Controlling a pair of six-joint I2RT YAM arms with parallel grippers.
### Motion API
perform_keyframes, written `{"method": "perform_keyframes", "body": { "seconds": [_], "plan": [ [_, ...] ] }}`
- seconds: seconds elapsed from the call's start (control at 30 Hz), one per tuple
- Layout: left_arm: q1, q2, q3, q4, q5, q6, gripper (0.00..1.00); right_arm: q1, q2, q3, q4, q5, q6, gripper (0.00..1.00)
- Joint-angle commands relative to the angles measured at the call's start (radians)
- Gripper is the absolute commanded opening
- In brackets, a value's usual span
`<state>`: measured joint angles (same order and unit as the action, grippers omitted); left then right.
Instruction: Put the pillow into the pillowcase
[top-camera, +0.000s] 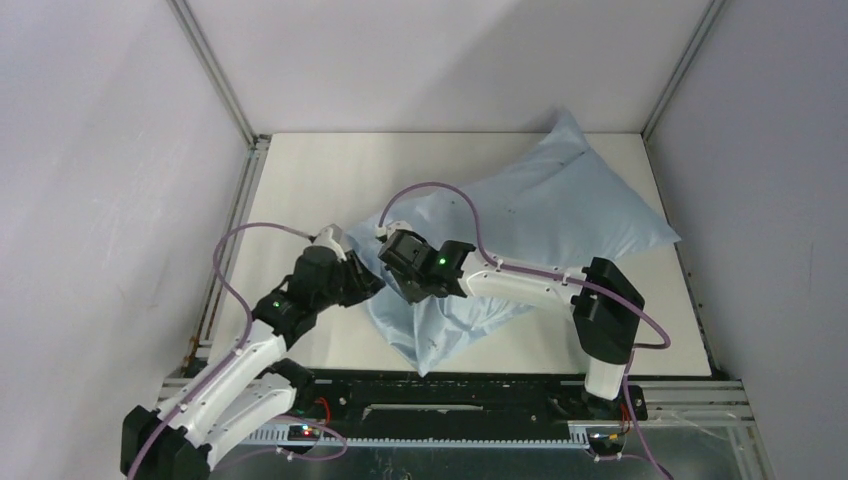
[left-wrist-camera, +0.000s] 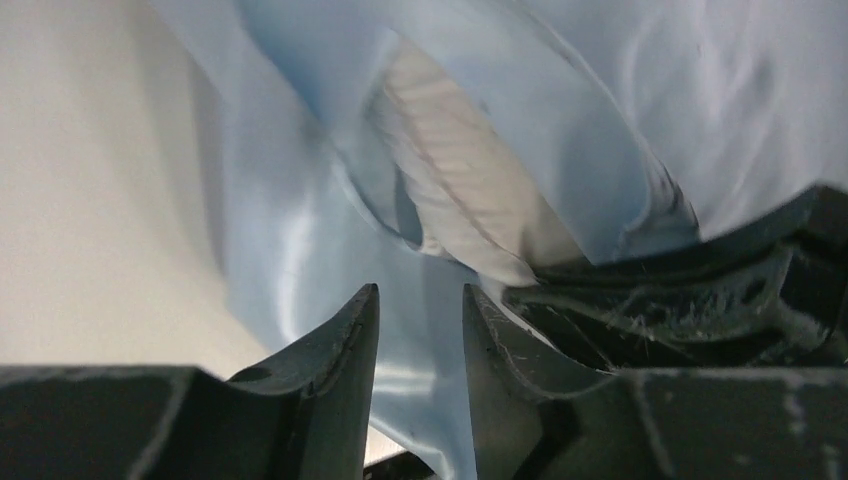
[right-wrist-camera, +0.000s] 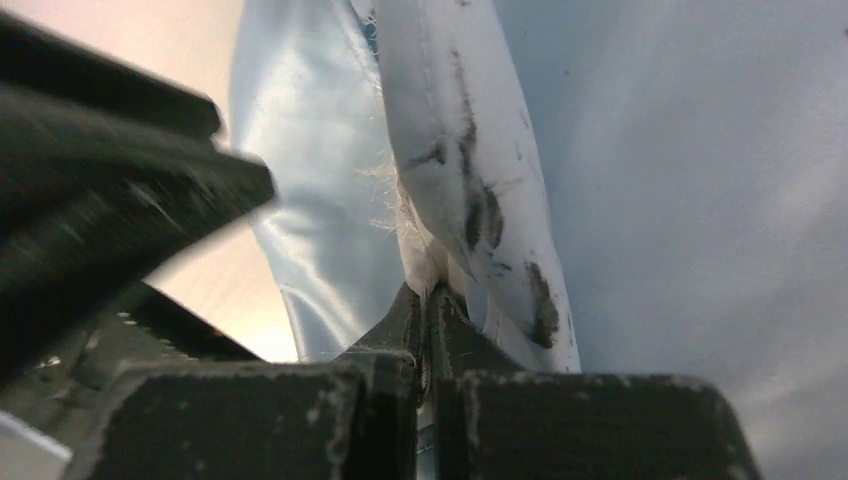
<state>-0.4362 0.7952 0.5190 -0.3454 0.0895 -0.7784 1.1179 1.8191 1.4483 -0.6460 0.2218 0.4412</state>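
Note:
The light blue pillowcase (top-camera: 560, 210) lies plump and diagonal on the table, from the far right corner to the near middle. The white pillow is almost wholly inside it. Only the pillow's white edge shows at the sack's opening, in the left wrist view (left-wrist-camera: 450, 180) and the right wrist view (right-wrist-camera: 470, 150). My right gripper (top-camera: 400, 288) (right-wrist-camera: 428, 295) is shut on that white seam. My left gripper (top-camera: 366, 280) (left-wrist-camera: 420, 295) is open right beside it, and pillowcase fabric (left-wrist-camera: 300, 230) lies beyond its fingers. The pillowcase also fills the right wrist view (right-wrist-camera: 700, 200).
The white tabletop (top-camera: 330, 190) shows to the left of the pillowcase and behind it. Pale walls and metal posts (top-camera: 215, 70) close in the table. The black rail (top-camera: 450, 385) with the arm bases runs along the near edge. The right gripper's dark body (left-wrist-camera: 700, 290) crowds the left gripper.

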Motion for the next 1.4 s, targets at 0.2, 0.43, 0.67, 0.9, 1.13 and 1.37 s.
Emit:
{"method": "perform_keyframes", "body": {
  "seconds": [0.2,0.43,0.67,0.9,1.13,1.37],
  "plan": [
    [-0.226,0.034,0.037,-0.150,-0.335,-0.171,0.40,-0.022,-0.055,-0.086,0.346,-0.191,0.165,0.00],
    [-0.275,0.238,0.085,-0.170,-0.535,-0.256,0.43,-0.043,-0.040,-0.193,0.475,-0.211,0.203,0.00],
    [-0.276,0.359,0.114,-0.106,-0.573,-0.270,0.57,-0.095,-0.030,-0.337,0.617,-0.306,0.261,0.00],
    [-0.297,0.374,0.166,-0.127,-0.599,-0.283,0.58,-0.134,0.007,-0.435,0.741,-0.366,0.317,0.00],
    [-0.295,0.472,0.222,-0.170,-0.685,-0.328,0.59,-0.153,0.039,-0.459,0.797,-0.408,0.346,0.00],
    [-0.268,0.568,0.270,-0.142,-0.721,-0.353,0.59,-0.162,0.035,-0.488,0.817,-0.421,0.352,0.00]
  ]
}}
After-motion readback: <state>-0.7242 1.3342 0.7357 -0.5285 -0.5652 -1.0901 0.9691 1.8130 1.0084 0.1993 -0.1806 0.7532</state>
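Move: The left hand, empty and part open, has the pillowcase's lower hem about 4 cm ahead, 1 cm to its right and some 9 cm below. The pillow corner, pinched by the right hand, is about 7 cm to its right, 1 cm back and 4 cm lower; the upper hem is 2 cm ahead, 9 cm right and 5 cm down. For the right hand, that lower hem lies some 5 cm ahead, 6 cm left and 6 cm below. Still pinching the pillow corner, the right hand draws it about 5 cm left and 3 cm down, its fingers swinging some 35 degrees towards the left. The left hand backs off 2.5 cm, sinks past 8 cm while rolling its left side up, then pushes forward about 4.5 cm with a slight rise, fingers spreading wider, until they stand about the lower hem, one finger at the pillow's frayed edge. ##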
